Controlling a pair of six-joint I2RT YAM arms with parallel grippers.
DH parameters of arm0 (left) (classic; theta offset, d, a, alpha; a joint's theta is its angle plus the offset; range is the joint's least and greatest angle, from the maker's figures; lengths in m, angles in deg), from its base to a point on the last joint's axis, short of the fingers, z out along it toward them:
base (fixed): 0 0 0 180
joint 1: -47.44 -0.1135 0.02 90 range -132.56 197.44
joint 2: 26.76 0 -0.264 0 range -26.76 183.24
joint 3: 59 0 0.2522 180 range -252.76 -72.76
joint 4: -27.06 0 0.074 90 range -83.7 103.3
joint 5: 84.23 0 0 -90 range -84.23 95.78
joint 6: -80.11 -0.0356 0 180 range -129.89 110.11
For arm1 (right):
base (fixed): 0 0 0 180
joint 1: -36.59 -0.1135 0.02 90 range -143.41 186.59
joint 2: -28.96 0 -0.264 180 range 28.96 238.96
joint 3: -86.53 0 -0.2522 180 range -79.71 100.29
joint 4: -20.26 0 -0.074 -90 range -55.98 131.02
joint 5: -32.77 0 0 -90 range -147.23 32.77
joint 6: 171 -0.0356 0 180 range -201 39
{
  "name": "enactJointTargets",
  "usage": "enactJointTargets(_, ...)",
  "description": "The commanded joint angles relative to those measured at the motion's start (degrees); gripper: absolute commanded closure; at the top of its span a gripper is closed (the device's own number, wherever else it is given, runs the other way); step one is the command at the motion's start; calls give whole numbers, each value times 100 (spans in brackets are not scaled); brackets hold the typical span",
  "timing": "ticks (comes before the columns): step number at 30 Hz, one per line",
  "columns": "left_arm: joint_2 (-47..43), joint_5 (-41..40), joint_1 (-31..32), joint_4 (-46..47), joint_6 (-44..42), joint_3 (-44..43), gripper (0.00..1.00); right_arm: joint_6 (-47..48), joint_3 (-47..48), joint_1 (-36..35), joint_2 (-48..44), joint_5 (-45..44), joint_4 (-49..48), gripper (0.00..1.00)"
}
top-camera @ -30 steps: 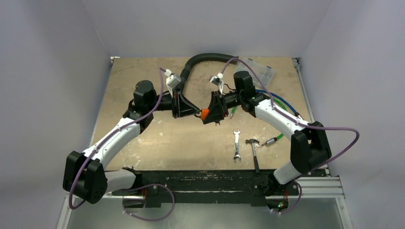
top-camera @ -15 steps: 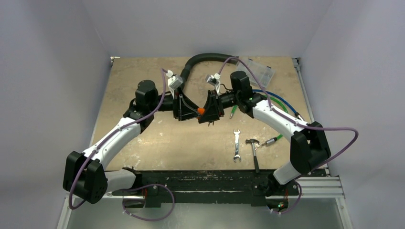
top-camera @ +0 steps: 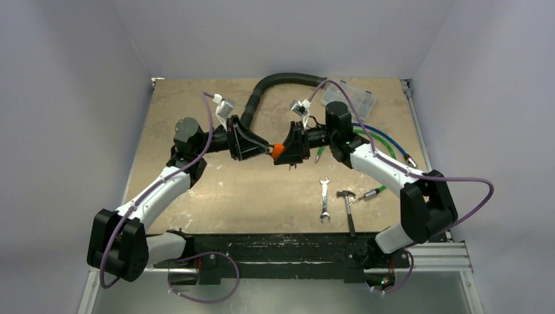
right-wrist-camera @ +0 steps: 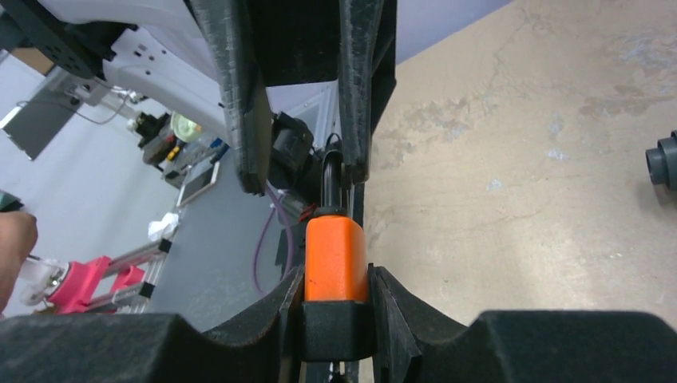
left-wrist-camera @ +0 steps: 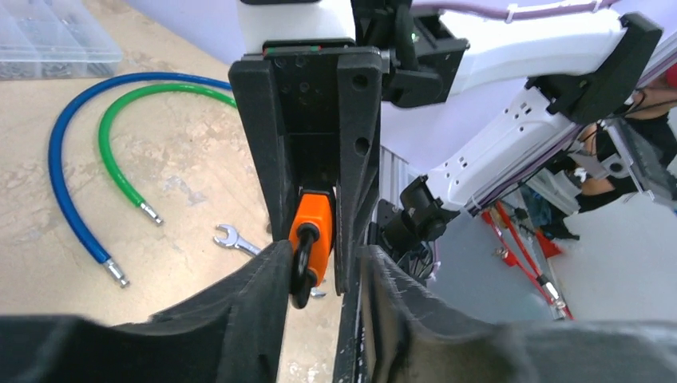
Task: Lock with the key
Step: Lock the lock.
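Observation:
An orange padlock [top-camera: 279, 149] hangs in the air above the middle of the table, its body clamped in my right gripper [top-camera: 285, 150]. The right wrist view shows the orange body [right-wrist-camera: 335, 259] pinched between the fingers of that gripper [right-wrist-camera: 335, 275], with its black shackle [right-wrist-camera: 330, 179] pointing away. My left gripper [top-camera: 265, 149] faces it from the left and is open. In the left wrist view its jaws [left-wrist-camera: 323, 255] straddle the shackle [left-wrist-camera: 302, 275], and one fingertip [left-wrist-camera: 275, 255] touches it. I cannot make out the key in any view.
On the table near the front right lie a wrench [top-camera: 324, 199], a hammer [top-camera: 348, 209] and the metal end of the green cable. Blue and green cables [top-camera: 383, 140], a clear parts box [top-camera: 357, 97] and a thick black hose [top-camera: 275, 82] sit at the back.
My left gripper has gone from shut to open at the padlock's shackle end. Its wrist has rolled and the arm has drawn slightly left. The right gripper still holds the padlock in about the same place.

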Motion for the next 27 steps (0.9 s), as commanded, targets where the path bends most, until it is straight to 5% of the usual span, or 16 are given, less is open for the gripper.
enactJointTargets(1,-91,-59,-33,1076,664,90,66,-1773,-348,-1,-281,-52,-2618,100)
enactJointTargets(6,-24,-139,-33,1137,710,81,83,-3171,-559,-1,-104,78,-4178,100)
enactJointTargets(11,-30,-164,-16,877,540,59,83,-3165,-592,-9,-81,88,-4181,100)
enactJointTargets(16,-31,-66,-15,1049,653,55,100,-2920,-563,-10,-86,115,-3859,98)
enactJointTargets(18,-26,39,-15,1113,711,55,100,-2817,-537,-10,-98,230,-3699,71)
enactJointTargets(19,-41,87,-20,1043,687,36,100,-2717,-505,16,-127,279,-3531,48)
enactJointTargets(21,-100,163,-24,634,360,-42,100,-2043,-362,154,-245,286,-2594,27)
enactJointTargets(27,-184,311,-9,-649,-495,-278,100,2569,1152,404,-417,-406,2830,22)
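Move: From the left gripper, the orange lock lies about 3 cm to the right, level and neither ahead nor back, with its shackle towards the parted left fingers. The right gripper already holds the lock, whose middle is about 2 cm to that hand's left; the key hangs some 3 cm back, 2 cm right and 3 cm below the right hand. On the table about 28 cm below the left gripper, the wrench lies some 18 cm right and 1 cm back, and the green hose's end about 14 cm ahead and 16 cm right. Close the left gripper on the shackle while raising it about 2 cm, and keep that pinch. Meanwhile lift the right hand, still gripping the lock body, about 4 cm with a slight roll, and hold it there briefly; then open its fingers wide, let go, and draw it forward and a little right and down, away from the lock. Let the left hand sink at the end. ##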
